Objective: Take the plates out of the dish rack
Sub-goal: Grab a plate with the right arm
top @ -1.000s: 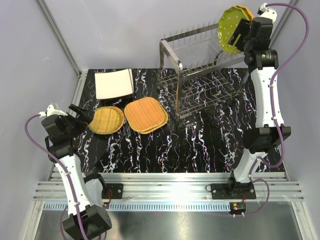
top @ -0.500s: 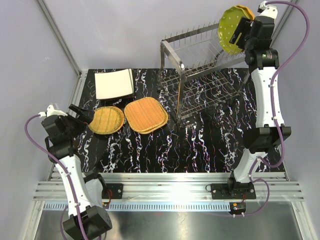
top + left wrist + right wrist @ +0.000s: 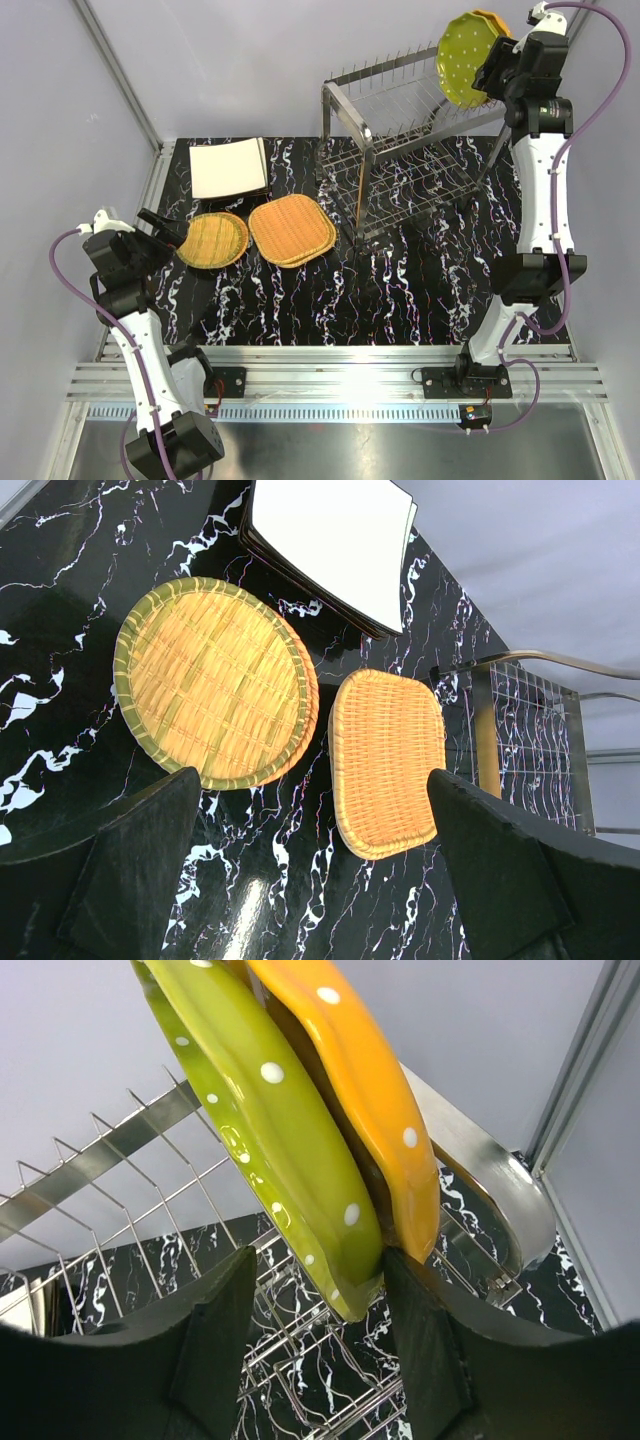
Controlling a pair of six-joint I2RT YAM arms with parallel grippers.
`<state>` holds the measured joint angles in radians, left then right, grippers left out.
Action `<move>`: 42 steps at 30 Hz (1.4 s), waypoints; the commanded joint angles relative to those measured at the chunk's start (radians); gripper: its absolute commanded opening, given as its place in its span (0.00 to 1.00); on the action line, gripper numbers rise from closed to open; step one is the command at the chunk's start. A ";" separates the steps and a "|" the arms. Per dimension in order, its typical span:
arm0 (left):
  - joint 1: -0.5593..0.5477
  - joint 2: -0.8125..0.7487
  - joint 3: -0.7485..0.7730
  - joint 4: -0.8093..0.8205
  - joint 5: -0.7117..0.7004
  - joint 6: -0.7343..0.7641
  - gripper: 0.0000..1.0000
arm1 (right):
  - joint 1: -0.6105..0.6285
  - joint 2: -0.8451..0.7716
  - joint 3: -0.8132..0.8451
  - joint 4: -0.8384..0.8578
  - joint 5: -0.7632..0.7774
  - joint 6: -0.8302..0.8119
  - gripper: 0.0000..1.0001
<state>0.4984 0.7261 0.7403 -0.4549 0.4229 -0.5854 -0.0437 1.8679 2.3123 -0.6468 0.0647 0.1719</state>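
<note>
A green dotted plate (image 3: 462, 62) and an orange dotted plate (image 3: 492, 20) stand upright at the right end of the dish rack's (image 3: 400, 150) top tier. My right gripper (image 3: 497, 68) is at their lower edge. In the right wrist view the green plate (image 3: 270, 1130) lies between the open fingers. The right finger (image 3: 425, 1330) touches it, wedged against the orange plate (image 3: 360, 1080). The left finger (image 3: 215, 1330) stands apart from it. My left gripper (image 3: 165, 228) hangs open and empty over the table, beside the round woven plate (image 3: 212, 680).
Square cream plates (image 3: 228, 167) are stacked at the back left. A rounded-square woven plate stack (image 3: 291, 230) lies next to the round woven one (image 3: 213, 239). The rack's lower tier and steel frame (image 3: 480, 1170) sit under the right gripper. Walls close in on both sides.
The right wrist has shifted slightly right and its jaws have narrowed around the green plate's edge. The left arm and the plates on the table have not moved.
</note>
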 commanded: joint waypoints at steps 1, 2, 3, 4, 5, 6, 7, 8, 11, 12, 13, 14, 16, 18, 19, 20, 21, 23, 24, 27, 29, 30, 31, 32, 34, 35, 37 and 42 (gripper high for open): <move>0.000 -0.014 0.028 0.032 0.019 -0.004 0.99 | -0.035 0.008 0.039 0.012 -0.063 -0.014 0.61; 0.000 -0.014 0.028 0.032 0.017 -0.005 0.99 | -0.038 0.008 0.042 0.009 -0.089 -0.011 0.59; 0.000 -0.014 0.028 0.033 0.020 -0.004 0.99 | -0.047 0.004 0.044 0.007 -0.101 -0.002 0.58; 0.000 -0.014 0.028 0.033 0.019 -0.005 0.99 | -0.048 -0.001 0.041 0.006 -0.123 0.003 0.55; 0.000 -0.014 0.031 0.032 0.019 -0.004 0.99 | -0.051 -0.006 0.039 0.006 -0.135 0.006 0.54; 0.000 -0.016 0.028 0.032 0.020 -0.004 0.99 | -0.053 -0.012 0.032 0.007 -0.143 0.006 0.54; 0.000 -0.016 0.028 0.032 0.020 -0.004 0.99 | -0.053 -0.019 0.027 0.015 -0.154 0.009 0.53; 0.002 -0.016 0.027 0.032 0.019 -0.004 0.99 | -0.054 -0.024 0.024 0.016 -0.157 0.009 0.52; 0.000 -0.016 0.027 0.030 0.022 -0.005 0.99 | -0.054 -0.038 0.015 0.029 -0.167 0.000 0.48; 0.002 -0.017 0.027 0.032 0.020 -0.005 0.99 | -0.054 -0.041 0.006 0.033 -0.166 -0.006 0.48; 0.002 -0.017 0.027 0.030 0.020 -0.005 0.99 | -0.054 -0.045 -0.001 0.041 -0.163 -0.009 0.48; 0.000 -0.017 0.028 0.030 0.022 -0.005 0.99 | -0.054 -0.050 -0.013 0.045 -0.163 -0.014 0.47; 0.002 -0.019 0.028 0.030 0.020 -0.005 0.99 | -0.058 -0.059 -0.027 0.059 -0.166 -0.026 0.45; 0.000 -0.017 0.030 0.028 0.020 -0.005 0.99 | -0.056 -0.061 -0.039 0.068 -0.172 -0.041 0.38; 0.000 -0.019 0.031 0.028 0.022 -0.004 0.99 | -0.056 -0.059 -0.039 0.065 -0.174 -0.048 0.37; 0.000 -0.019 0.031 0.027 0.020 -0.005 0.99 | -0.056 -0.061 -0.042 0.067 -0.174 -0.052 0.37; 0.000 -0.020 0.031 0.027 0.020 -0.004 0.99 | -0.056 -0.062 -0.045 0.068 -0.180 -0.061 0.37; 0.000 -0.022 0.031 0.025 0.020 -0.004 0.99 | -0.056 -0.070 -0.065 0.075 -0.190 -0.074 0.36; 0.000 -0.024 0.031 0.024 0.019 -0.004 0.99 | -0.058 -0.075 -0.073 0.082 -0.193 -0.084 0.35; 0.000 -0.024 0.028 0.024 0.019 -0.005 0.99 | -0.056 -0.107 -0.114 0.110 -0.210 -0.115 0.34; 0.000 -0.024 0.030 0.024 0.020 -0.008 0.99 | -0.056 -0.122 -0.151 0.125 -0.210 -0.136 0.34; 0.000 -0.024 0.030 0.025 0.025 -0.010 0.99 | -0.056 -0.136 -0.162 0.139 -0.215 -0.146 0.34; 0.000 -0.024 0.028 0.027 0.025 -0.011 0.99 | -0.056 -0.144 -0.172 0.147 -0.217 -0.153 0.33; 0.000 -0.022 0.028 0.028 0.025 -0.016 0.99 | -0.056 -0.153 -0.194 0.153 -0.218 -0.166 0.33; 0.000 -0.021 0.025 0.032 0.028 -0.019 0.99 | -0.056 -0.167 -0.209 0.167 -0.221 -0.167 0.33; 0.000 -0.021 0.025 0.033 0.031 -0.021 0.99 | -0.056 -0.173 -0.227 0.173 -0.223 -0.199 0.33; 0.002 -0.019 0.022 0.036 0.031 -0.022 0.99 | -0.056 -0.184 -0.240 0.187 -0.229 -0.213 0.33; 0.000 -0.019 0.021 0.038 0.033 -0.025 0.99 | -0.056 -0.194 -0.257 0.205 -0.218 -0.247 0.33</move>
<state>0.4984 0.7143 0.7403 -0.4549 0.4232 -0.6025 -0.1040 1.7256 2.0590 -0.5079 -0.1410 -0.0288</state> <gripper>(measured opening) 0.987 0.328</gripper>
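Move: The right hand's fingers straddle the near lower edge of the green plate in the rack; the plate's middle is roughly 6 cm ahead, 4 cm to the left and 5 cm above. The orange plate stands just right of it, its middle about 8 cm ahead, level sideways and 5 cm up. The empty upper wires centre some 16 cm left, 1 cm back, 8 cm lower. From the left hand the green plate is about 32 cm ahead, 60 cm right, 25 cm up. The right fingers narrow around the green plate's near lower edge, from well open to about a third, and settle there with the rim between the tips, seeming to pinch it. The hand first slips about 1 cm right, then eases back some 2 cm towards the robot, sinking slightly, while it turns about 10 degrees counter-clockwise and rolls its left side down about as much. ##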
